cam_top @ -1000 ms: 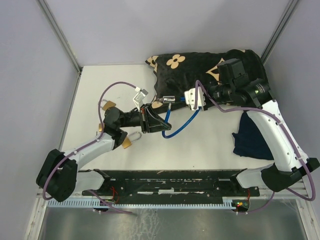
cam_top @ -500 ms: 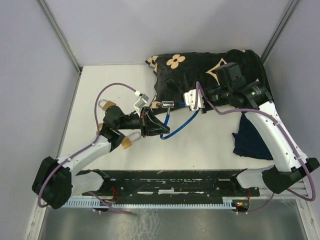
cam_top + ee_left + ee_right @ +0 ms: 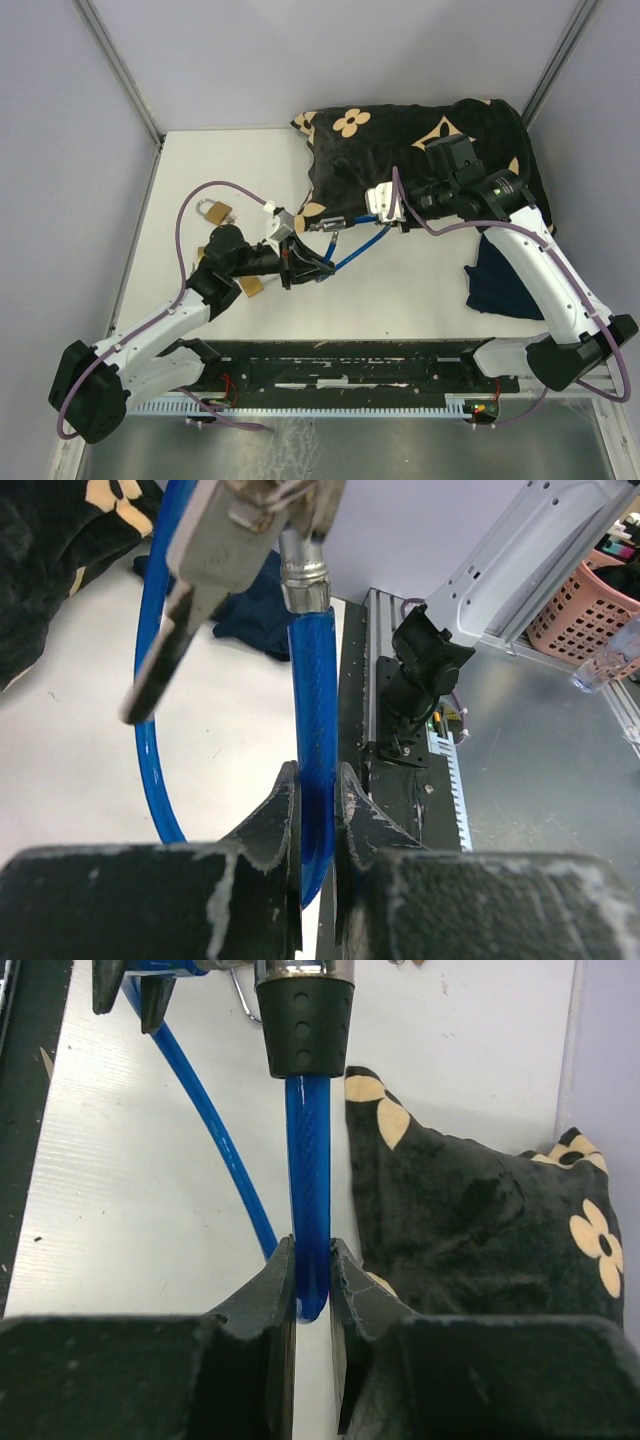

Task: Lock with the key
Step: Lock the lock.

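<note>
A blue cable lock [image 3: 355,250] is strung between my two grippers above the table. My left gripper [image 3: 300,263] is shut on one end of the cable [image 3: 315,730], just below its metal ferrule. A silver key [image 3: 190,590] hangs beside that end and shows small in the top view [image 3: 328,225]. My right gripper [image 3: 378,218] has the cable [image 3: 308,1190] between its fingertips [image 3: 312,1255], both touching it. The lock's black cylinder head [image 3: 305,1020] sits just beyond them.
A black blanket with beige flowers [image 3: 400,140] lies at the back, under the right arm. A dark blue cloth [image 3: 505,280] lies on the right. Three brass padlocks [image 3: 213,211] [image 3: 252,287] rest near the left arm. A black rail [image 3: 340,365] runs along the near edge.
My left gripper has drawn back toward the near left with its cable end. The loop still hangs in a curve between the grippers. The right gripper shifted slightly left.
</note>
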### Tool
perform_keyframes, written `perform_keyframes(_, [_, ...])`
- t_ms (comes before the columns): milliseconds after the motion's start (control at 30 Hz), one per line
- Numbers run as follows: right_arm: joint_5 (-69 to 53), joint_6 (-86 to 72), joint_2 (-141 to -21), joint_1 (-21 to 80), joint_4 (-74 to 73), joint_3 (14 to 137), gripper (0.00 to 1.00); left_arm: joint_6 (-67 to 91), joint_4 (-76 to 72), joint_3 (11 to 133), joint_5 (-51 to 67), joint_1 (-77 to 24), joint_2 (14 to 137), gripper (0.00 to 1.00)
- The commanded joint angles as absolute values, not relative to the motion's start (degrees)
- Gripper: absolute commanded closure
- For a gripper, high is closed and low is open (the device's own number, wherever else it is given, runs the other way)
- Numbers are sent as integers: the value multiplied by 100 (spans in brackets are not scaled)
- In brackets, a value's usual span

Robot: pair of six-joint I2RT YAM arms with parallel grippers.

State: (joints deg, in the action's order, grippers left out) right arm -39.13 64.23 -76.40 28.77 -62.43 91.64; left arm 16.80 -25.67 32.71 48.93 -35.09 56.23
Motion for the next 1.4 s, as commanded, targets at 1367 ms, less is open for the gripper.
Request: perform_keyframes(1367, [-3297, 6696, -7547, 3174, -6350, 9981, 85, 6889, -7645, 3954, 5825, -3419, 7478, 97])
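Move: The cable lock's head hangs between the hands, about 6 cm ahead of the left hand, 2 cm to its right and 5 cm above it. From the right hand it lies some 10 cm to the left, roughly level in depth and height. Far below the left hand, about 23 cm down, a brass padlock lies some 16 cm left and 1 cm ahead; the black blanket's near-left corner is 14 cm ahead, 4 cm left. The blue cable and its lock head are carried upward between two hands that keep their pinch on the cable. The left hand climbs about 7 cm, then sinks back slightly, easing a little right and back as its wrist rolls some 20 degrees, forward side dipping, and its fingertips tip up. The right hand rises roughly 4 cm and settles by 1 cm, drifting slightly right, its grip effort higher than at first. ##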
